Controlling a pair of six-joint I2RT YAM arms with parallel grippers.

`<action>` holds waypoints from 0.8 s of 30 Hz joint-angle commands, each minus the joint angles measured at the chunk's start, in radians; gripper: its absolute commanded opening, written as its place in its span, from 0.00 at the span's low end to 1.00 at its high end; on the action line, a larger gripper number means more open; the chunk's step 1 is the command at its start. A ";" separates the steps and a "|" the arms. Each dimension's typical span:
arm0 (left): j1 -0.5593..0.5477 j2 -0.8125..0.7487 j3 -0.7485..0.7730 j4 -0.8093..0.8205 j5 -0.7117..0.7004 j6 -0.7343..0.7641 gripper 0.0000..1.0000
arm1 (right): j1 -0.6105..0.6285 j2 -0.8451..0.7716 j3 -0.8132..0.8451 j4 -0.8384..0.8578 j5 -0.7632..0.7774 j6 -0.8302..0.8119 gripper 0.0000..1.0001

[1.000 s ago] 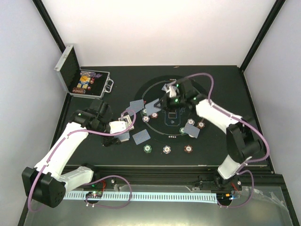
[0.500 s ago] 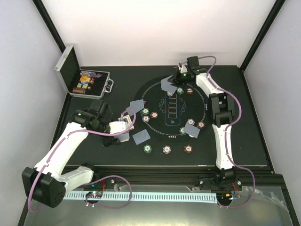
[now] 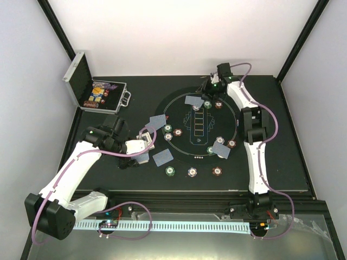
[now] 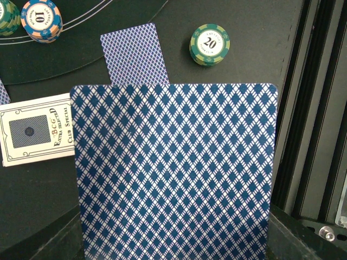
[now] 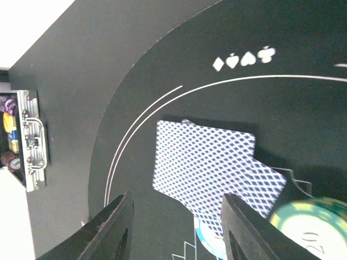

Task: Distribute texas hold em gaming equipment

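Note:
Playing cards and poker chips lie around the round black mat (image 3: 230,122). My right gripper (image 3: 210,89) hangs over the mat's far edge, open. Just beyond its fingertips (image 5: 118,225) two overlapping blue-backed cards (image 5: 203,162) lie flat, next to a green chip (image 5: 314,222). My left gripper (image 3: 142,145) is at the mat's left side, shut on a blue-backed card (image 4: 173,173) that hides its fingers. Beyond that lie a single card (image 4: 134,54), a green chip marked 20 (image 4: 210,44) and a white card box (image 4: 37,129).
The silver case (image 3: 97,92) stands open at the far left, its handle (image 5: 32,141) towards the mat. Chips sit in a row near the front edge (image 3: 192,171). More cards lie at the mat's left (image 3: 156,122) and right (image 3: 221,150).
My right arm has swung from the mat's middle to its far edge and opened. The card it carried now lies flat there. The left arm has not moved.

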 commanded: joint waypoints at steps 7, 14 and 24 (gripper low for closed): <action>0.002 -0.024 0.039 -0.024 0.020 0.003 0.02 | -0.017 -0.336 -0.192 -0.084 0.174 -0.064 0.49; 0.002 -0.014 0.047 -0.019 0.032 -0.004 0.02 | 0.117 -0.774 -0.832 0.242 0.019 0.044 0.71; 0.002 -0.014 0.050 -0.010 0.051 0.005 0.02 | 0.507 -1.057 -1.292 0.668 -0.094 0.330 0.79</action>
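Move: The deck, held in the left gripper, lies from the empty right hand about 38 cm back, 24 cm to its left and some 6 cm higher. The loose card on the table near the deck is roughly 35 cm back and 17 cm left; the card box is about 27 cm back and 23 cm left, both some 4 cm below the hand. The cards just dealt lie 4 cm back and 4 cm left, 4 cm down. For the left hand, the deck is right between its fingers. The right hand, already clear of the dealt cards, lifts about 11 cm, edging a few centimetres to its right first, then sweeps back over the mat some 30 cm and finally left about 10 cm towards the deck, sinking a little by the end. On the way its half-open fingers spread well wider and the wrist, after a slight turn the other way, swings some 20 degrees counter-clockwise, while the left hand stays put and keeps hold of the deck. ##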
